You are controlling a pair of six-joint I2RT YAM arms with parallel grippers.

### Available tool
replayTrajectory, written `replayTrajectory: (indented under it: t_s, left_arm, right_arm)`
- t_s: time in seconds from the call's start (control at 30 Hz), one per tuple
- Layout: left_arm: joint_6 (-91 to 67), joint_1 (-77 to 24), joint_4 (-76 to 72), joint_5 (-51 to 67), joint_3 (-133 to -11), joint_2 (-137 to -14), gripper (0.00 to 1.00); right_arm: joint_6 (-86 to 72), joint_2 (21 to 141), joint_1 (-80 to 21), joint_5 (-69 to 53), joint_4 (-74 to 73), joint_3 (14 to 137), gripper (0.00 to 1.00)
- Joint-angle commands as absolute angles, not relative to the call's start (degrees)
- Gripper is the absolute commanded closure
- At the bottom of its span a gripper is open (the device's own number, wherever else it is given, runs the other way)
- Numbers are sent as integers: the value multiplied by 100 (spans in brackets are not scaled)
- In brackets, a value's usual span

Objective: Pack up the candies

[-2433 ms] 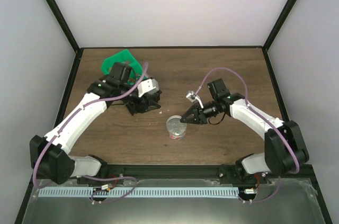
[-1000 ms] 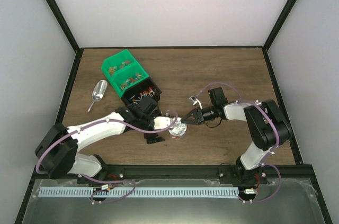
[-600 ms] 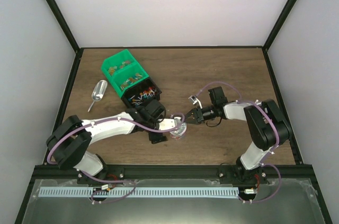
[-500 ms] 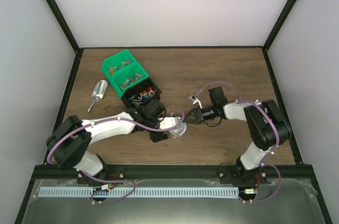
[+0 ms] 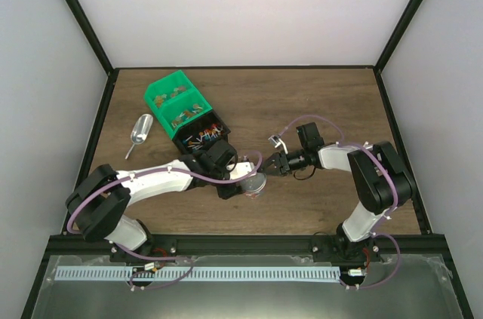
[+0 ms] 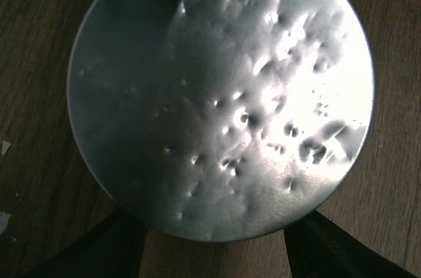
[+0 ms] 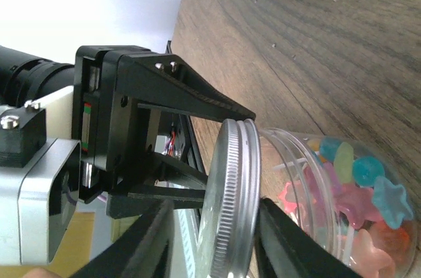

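A clear jar [image 7: 309, 179] stands on the table with star-shaped pink, blue and yellow candies [image 7: 358, 173] inside. A ribbed silver lid [image 7: 230, 199] sits on its mouth; from above the lid [image 5: 256, 184] hides most of the jar. My left gripper [image 5: 247, 181] reaches in from the left, its black fingers [image 7: 191, 94] pressed against the lid's rim on two sides. In the left wrist view the lid [image 6: 223, 94] fills the frame above the left gripper [image 6: 210, 242]. My right gripper [image 7: 217, 235] straddles the lid's edge, open, with a gap at one finger. More candies [image 5: 204, 136] fill a black bin.
Two green bins [image 5: 175, 100] with brown-orange pieces stand at the back left, joined to the black bin [image 5: 190, 143]. A metal scoop [image 5: 140, 132] lies left of them. Small white scraps [image 6: 5, 148] lie on the wood beside the jar.
The left arm came down to the jar and set its jaws at the lid. The right gripper, shut on the lid a second ago, has opened its jaws.
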State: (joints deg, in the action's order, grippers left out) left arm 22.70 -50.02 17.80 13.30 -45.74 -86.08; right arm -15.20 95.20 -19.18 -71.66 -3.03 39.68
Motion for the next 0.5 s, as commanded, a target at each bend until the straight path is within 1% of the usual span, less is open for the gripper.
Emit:
replayTrajectory:
  t_s: [0.0, 0.07, 0.17, 0.3, 0.37, 0.47]
  left_arm:
    - [2165, -5036, 1594, 1469, -4534, -8568, 41]
    - [2163, -5036, 1598, 1484, -4524, -8561, 42]
    - [2172, -5034, 1603, 1525, -4531, -8565, 43]
    - [2162, -5030, 1608, 1581, -4537, -8582, 43]
    - [2168, -5033, 1608, 1581, -4538, -8590, 43]
    - [2159, -5034, 1608, 1583, -4546, -8604, 43]
  right_arm:
    - [-1412, 9436, -1858, -7044, -449, 4196, 62]
    - [-1384, 9344, -1849, -7006, -500, 4214, 57]
    - [-1294, 9239, -1840, -6903, -619, 4273, 46]
    - [-1224, 9166, -1795, -6726, -755, 4325, 37]
    - [-1180, 9127, -1756, -6661, -835, 4368, 33]
    - [-1039, 9067, -1712, -6483, -984, 4438, 32]
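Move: The lid lies half in the open jaws of my right hand: its middle is about 3 cm to the left, 3 cm back and 1 cm lower, with the candy jar right under it, middle some 5 cm below my hand. The black candy box is about 17 cm left and 11 cm ahead. From my left hand, already around the jar, the lid is about 3 cm right, level fore and aft, and 3 cm higher. I spread my right fingers from about a third to two thirds open, one above the lid and one below it, and let the rim go. As they part, I ease the hand away forward about 1.5 cm, with a slight lift and a tilt of some 5 degrees. My left hand stays put, fingers still bracketing the jar under the lid's edge. ##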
